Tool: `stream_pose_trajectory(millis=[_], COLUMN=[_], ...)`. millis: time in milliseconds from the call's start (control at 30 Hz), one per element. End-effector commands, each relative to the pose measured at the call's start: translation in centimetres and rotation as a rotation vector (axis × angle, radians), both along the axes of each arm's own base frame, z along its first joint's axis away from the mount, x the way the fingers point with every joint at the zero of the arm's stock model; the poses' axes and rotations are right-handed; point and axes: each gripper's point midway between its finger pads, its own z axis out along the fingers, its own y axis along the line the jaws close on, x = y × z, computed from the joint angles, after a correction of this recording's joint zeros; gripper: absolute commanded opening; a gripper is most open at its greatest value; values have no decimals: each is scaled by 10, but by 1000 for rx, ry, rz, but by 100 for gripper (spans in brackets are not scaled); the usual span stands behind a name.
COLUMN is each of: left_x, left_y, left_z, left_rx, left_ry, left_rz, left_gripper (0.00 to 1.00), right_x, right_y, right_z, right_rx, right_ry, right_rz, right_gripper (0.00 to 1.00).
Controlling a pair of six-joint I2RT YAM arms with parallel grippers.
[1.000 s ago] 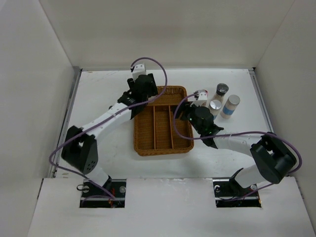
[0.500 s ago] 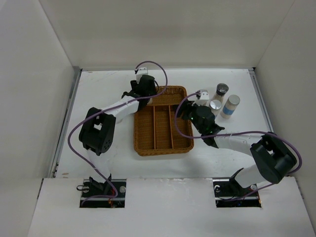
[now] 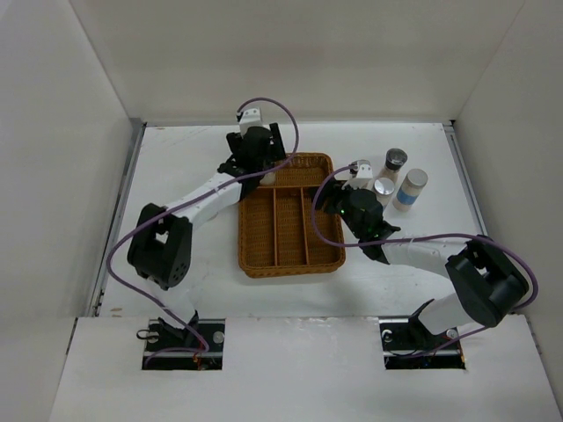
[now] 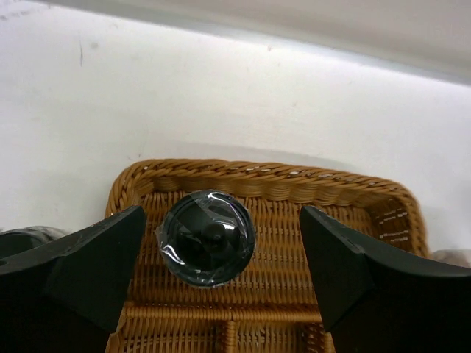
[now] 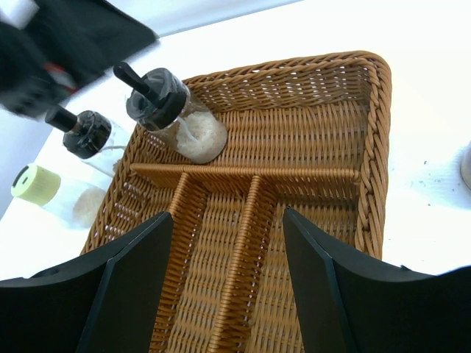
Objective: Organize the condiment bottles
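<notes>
A dark-capped bottle (image 4: 208, 237) stands in the far cross compartment of the wicker tray (image 3: 255, 255). It also shows in the right wrist view (image 5: 173, 118). My left gripper (image 3: 258, 163) hangs over it, open (image 4: 221, 268), with a finger on each side and not touching. My right gripper (image 3: 331, 204) is open and empty (image 5: 228, 257) over the tray's right compartments. A second dark-capped bottle (image 5: 88, 136) and a yellow-capped bottle (image 5: 40, 187) stand outside the tray's left side. A dark-capped bottle (image 3: 395, 160) and two silver-capped bottles (image 3: 383, 187) (image 3: 411, 189) stand right of the tray. The pink-capped bottle is hidden.
The tray has one cross compartment at the far end and three long ones (image 5: 243, 243) running towards me. White walls close in the table on three sides. My left arm (image 3: 202, 198) lies across the table left of the tray.
My left arm's elbow has swung about while its gripper stayed over the tray's far left corner. My right arm has hardly moved.
</notes>
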Motion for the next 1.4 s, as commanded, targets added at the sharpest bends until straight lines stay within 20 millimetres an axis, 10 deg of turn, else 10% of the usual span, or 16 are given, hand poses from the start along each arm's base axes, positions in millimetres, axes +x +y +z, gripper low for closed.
stream_pose_trajectory(millis=[0, 167, 433, 1200, 1367], left_x=[-16, -55, -83, -20, -18], left_y=[14, 49, 123, 118, 120], left_z=[82, 87, 19, -34, -41], left_rx=[-83, -130, -116, 48, 50], left_ry=[-173, -180, -57, 101, 116], left_rz=[19, 78, 241, 245, 250], left_gripper=[85, 83, 76, 72, 54], right_x=[3, 4, 4, 6, 6], right_y=[-1, -1, -2, -1, -2], right_z=[27, 25, 25, 22, 22], right_rx=[66, 62, 67, 53, 54], right_ry=[-70, -67, -67, -63, -64], right_rz=[-2, -3, -7, -7, -11], right_gripper=[68, 68, 69, 69, 69])
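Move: The standing black-capped bottle left of the basket is the target, about 12 cm left of the left hand, 2 cm back and 10 cm below. The bottle already in the basket's far-left corner is about 8 cm straight below the hand, 1 cm left. The pale-green-capped bottle stands some 6 cm farther left and 7 cm nearer than the target. From the right hand, the target lies roughly 27 cm left, 10 cm ahead and 9 cm below. Left hand arcs up, back and about 12 cm left, then down over the black-capped bottle, fingers partly closing. ##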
